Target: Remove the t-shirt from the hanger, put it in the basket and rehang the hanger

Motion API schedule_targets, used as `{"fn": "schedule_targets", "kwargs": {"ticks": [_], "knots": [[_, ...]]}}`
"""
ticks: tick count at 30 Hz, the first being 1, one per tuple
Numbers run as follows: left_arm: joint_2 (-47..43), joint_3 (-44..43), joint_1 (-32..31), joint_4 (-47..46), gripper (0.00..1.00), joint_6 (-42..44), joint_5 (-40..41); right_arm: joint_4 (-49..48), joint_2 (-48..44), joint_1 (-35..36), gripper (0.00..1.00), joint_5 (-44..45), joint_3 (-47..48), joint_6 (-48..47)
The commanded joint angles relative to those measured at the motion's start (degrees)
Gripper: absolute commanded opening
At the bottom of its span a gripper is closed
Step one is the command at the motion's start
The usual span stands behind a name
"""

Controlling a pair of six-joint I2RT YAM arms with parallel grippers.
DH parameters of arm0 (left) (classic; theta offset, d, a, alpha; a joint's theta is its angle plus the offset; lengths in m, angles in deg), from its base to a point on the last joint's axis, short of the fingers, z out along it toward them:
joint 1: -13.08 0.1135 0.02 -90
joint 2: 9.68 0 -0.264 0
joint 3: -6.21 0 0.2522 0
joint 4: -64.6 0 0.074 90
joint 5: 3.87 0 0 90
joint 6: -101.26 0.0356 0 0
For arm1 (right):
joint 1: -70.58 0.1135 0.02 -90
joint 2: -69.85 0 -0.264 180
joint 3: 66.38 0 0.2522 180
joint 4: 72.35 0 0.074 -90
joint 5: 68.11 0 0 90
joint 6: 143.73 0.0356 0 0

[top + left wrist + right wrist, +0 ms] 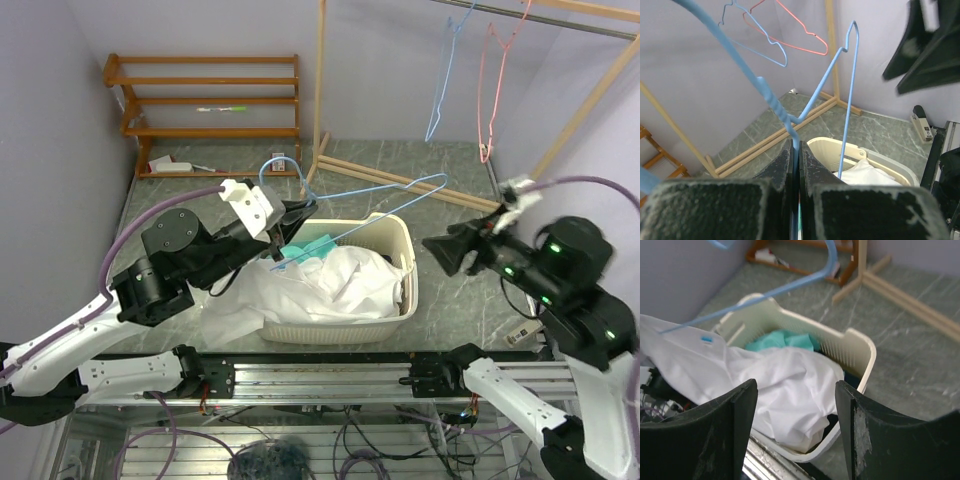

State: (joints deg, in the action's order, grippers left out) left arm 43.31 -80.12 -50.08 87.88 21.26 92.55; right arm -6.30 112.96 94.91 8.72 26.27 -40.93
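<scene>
My left gripper [300,213] is shut on the blue wire hanger [385,190] near its twisted neck and holds it above the basket; its wire runs up from between the jaws in the left wrist view [772,102]. The white t-shirt [320,285] lies crumpled in the cream laundry basket [405,240], draping over its near-left rim. One hanger arm reaches down to the shirt [755,375]. My right gripper [447,252] is open and empty, just right of the basket, above the table.
A teal garment [315,247] lies in the basket under the shirt. A wooden clothes rack [330,80] with a blue hanger [440,80] and a red hanger [490,90] stands behind. A wooden shelf [205,100] is at the back left.
</scene>
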Motion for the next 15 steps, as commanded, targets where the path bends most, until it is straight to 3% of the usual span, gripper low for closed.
{"fn": "schedule_targets", "kwargs": {"ticks": [1, 8, 15], "knots": [[-1.48, 0.93, 0.01, -3.11, 0.07, -0.45, -0.54, 3.21, -3.13, -0.08, 0.62, -1.0, 7.78, -2.37], [0.48, -0.95, 0.05, 5.23, 0.07, -0.2, -13.85, -3.43, -2.57, -0.08, 0.64, -23.45, 11.11, -2.52], [4.38, -3.58, 0.05, 9.46, 0.07, -1.56, -25.37, -8.42, 1.97, -0.15, 0.64, -30.36, 8.56, -2.53]]}}
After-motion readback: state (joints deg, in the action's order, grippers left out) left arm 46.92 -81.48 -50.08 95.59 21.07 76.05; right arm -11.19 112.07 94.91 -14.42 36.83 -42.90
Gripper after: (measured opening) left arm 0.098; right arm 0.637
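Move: Some 14 cm above the open right gripper, about 3 cm ahead and 6 cm left, is the free end of the blue hanger. The white t-shirt lies in the basket about 5 cm ahead of that gripper, 17 cm left and 13 cm lower. The left hand grips the hanger by its neck; from there the free end is about 17 cm right, 3 cm ahead and 5 cm higher, and the right gripper some 23 cm right and 9 cm lower. Rising some 9 cm while drawing back about 8 cm, the open right gripper then eases left to meet the hanger's free end, tipping its fingers up and turning about 25 degrees counter-clockwise. The left hand keeps its grip on the hanger's neck, carries it some 4 cm each down, back and right, and swings it clockwise, bringing the free end to the right gripper. ##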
